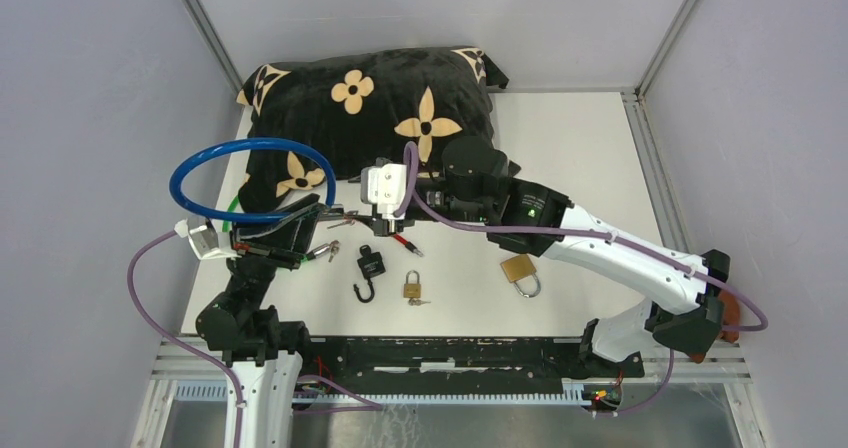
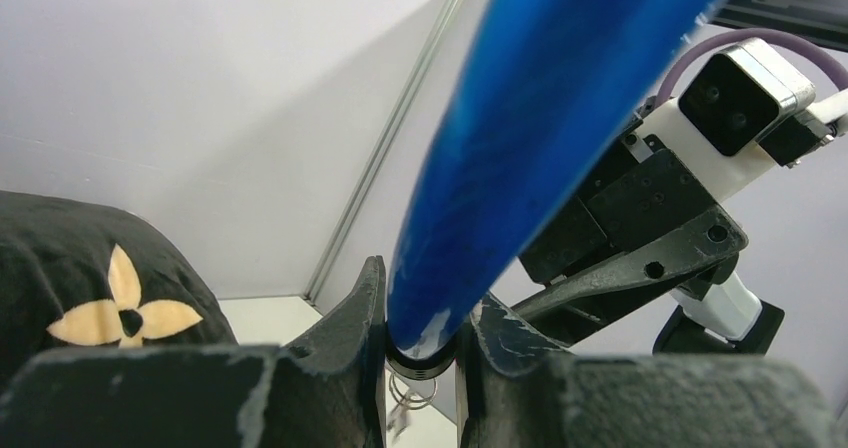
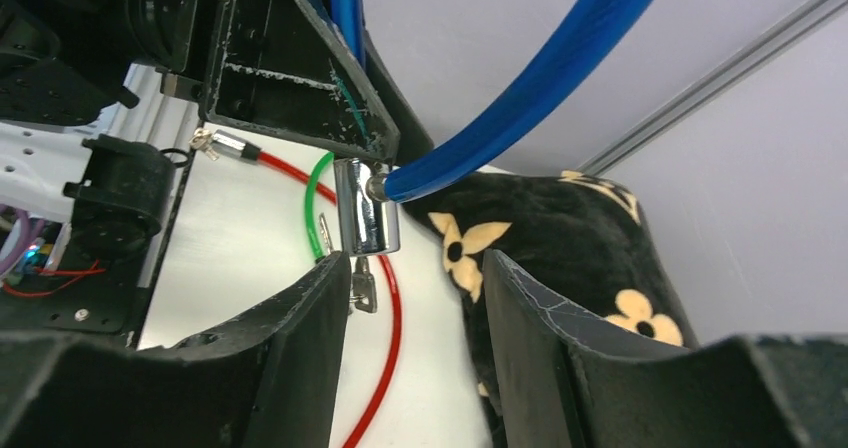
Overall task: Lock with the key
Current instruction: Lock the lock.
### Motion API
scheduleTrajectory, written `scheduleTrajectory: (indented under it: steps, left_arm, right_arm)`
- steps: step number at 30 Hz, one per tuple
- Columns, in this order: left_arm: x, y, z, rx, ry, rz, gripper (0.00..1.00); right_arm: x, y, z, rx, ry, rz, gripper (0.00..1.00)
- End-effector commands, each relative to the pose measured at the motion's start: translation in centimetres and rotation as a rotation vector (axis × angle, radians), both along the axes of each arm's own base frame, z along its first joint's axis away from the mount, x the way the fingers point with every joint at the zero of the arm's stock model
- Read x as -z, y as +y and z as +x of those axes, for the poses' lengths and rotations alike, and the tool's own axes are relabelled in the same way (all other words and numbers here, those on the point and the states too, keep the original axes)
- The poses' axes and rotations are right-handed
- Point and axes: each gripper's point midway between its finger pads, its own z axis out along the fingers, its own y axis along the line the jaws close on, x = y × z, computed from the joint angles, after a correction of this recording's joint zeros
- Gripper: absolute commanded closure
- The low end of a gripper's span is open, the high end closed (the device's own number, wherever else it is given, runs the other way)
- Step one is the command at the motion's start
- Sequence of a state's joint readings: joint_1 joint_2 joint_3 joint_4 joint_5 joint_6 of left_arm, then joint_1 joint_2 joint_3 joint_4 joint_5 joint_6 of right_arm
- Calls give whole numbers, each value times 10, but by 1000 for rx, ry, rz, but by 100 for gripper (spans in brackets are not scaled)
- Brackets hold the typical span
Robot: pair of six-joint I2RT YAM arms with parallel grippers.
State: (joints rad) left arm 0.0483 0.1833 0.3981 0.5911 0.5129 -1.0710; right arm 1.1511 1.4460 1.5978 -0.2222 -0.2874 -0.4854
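A blue cable lock (image 1: 245, 144) loops up over the table's left side. My left gripper (image 2: 425, 338) is shut on its cable (image 2: 540, 128) just above a black collar, with a key ring dangling below. In the right wrist view the cable (image 3: 540, 78) ends in a chrome lock cylinder (image 3: 366, 208), and the key (image 3: 363, 288) sticks out of its lower end. My right gripper (image 3: 415, 278) is open. Its left finger lies right beside the key, and nothing is gripped. From above, the right gripper (image 1: 345, 218) meets the left gripper (image 1: 318, 208) in front of the pillow.
A black pillow (image 1: 370, 108) with tan flowers lies at the back. On the table sit a black padlock (image 1: 370, 266) with its shackle open, a small brass padlock (image 1: 412, 285) and a larger brass padlock (image 1: 520, 270). Red (image 3: 385, 338) and green (image 3: 312, 203) cables lie under the grippers.
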Motion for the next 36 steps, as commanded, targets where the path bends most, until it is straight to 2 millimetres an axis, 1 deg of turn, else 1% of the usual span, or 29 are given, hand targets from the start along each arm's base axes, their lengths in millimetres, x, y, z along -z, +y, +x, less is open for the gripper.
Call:
scheduleTrajectory:
  steps: [1, 6, 8, 9, 12, 15, 17, 18, 20, 23, 25, 27, 29, 31, 32, 33, 34, 36]
  left_arm:
    - [-11, -1, -8, -2, -51, 9, 98]
    - [-10, -1, -8, -3, -52, 9, 98]
    - [-10, -1, -7, -2, -50, 10, 98]
    - [-10, -1, -7, -2, -50, 10, 98]
    - [-10, -1, -8, -1, -53, 10, 98]
    - [-10, -1, -8, -2, -54, 12, 98]
    - [-9, -1, -8, -1, -51, 12, 98]
    - [-8, -1, -7, -2, -49, 11, 98]
    - [-7, -1, -6, -3, -46, 10, 98]
    - [-7, 0, -6, -14, -52, 14, 98]
    - [-12, 2, -9, -38, -82, 27, 98]
    - [-20, 4, -14, -68, -131, 33, 98]
    - [-28, 5, -21, -91, -184, 44, 98]
    - [-32, 6, -26, -107, -222, 58, 98]
    - [-31, 6, -26, -114, -228, 62, 98]
    - [-29, 6, -24, -118, -225, 67, 98]
    - [-24, 7, -19, -122, -208, 67, 98]
    - [-18, 8, -12, -129, -179, 65, 98]
  right_arm:
    - [22, 3, -4, -9, 82, -98, 44]
    - [26, 10, -5, -31, 96, -120, 44]
    - [28, 12, -1, -15, 101, -123, 47]
    - [29, 13, 1, -3, 101, -123, 50]
    - [30, 16, 5, 13, 106, -123, 68]
    - [29, 19, 4, 3, 113, -111, 87]
    - [26, 19, 1, -11, 117, -90, 97]
    - [25, 20, 0, -14, 119, -76, 100]
    - [24, 21, 1, -8, 116, -48, 100]
    - [30, 18, 8, 36, 101, -40, 100]
    - [41, 11, 16, 76, 69, -56, 100]
    - [58, -5, 32, 132, 63, -77, 100]
    - [84, -30, 54, 209, 100, -105, 100]
    - [108, -57, 72, 286, 138, -119, 100]
    - [113, -70, 77, 309, 156, -108, 100]
    - [124, -81, 82, 324, 192, -106, 100]
    - [131, -89, 81, 320, 220, -96, 100]
    - [139, -101, 81, 320, 252, -75, 100]
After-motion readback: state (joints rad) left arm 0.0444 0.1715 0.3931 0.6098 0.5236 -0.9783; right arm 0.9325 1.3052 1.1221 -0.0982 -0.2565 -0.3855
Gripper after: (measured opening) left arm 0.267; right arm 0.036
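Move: The key stands in the blue cable's lock, with its grip about 2 cm left of the right hand's open fingers, level front to back and some 6 cm below them. The lock body is about 6 cm left and 5 cm below that hand. Far beneath on the table lie the black padlock, 5 cm left and 4 cm forward, and the red cable's tip, 4 cm right and 7 cm forward. From the left hand, which grips the lock, the key is about 6 cm right and slightly below. The right hand sinks about 6 cm with a slight drift left, its fingertips dipping some 10 degrees, and closes its open fingers on the key standing in the blue cable's lock. It then draws the key out of the lock and carries it off down, right and forward, gathering speed over roughly 13 cm and swinging clockwise about 15 degrees at the end, while the left hand keeps its grip on the lock end, dipping about 1 cm during the pull and coming back. ##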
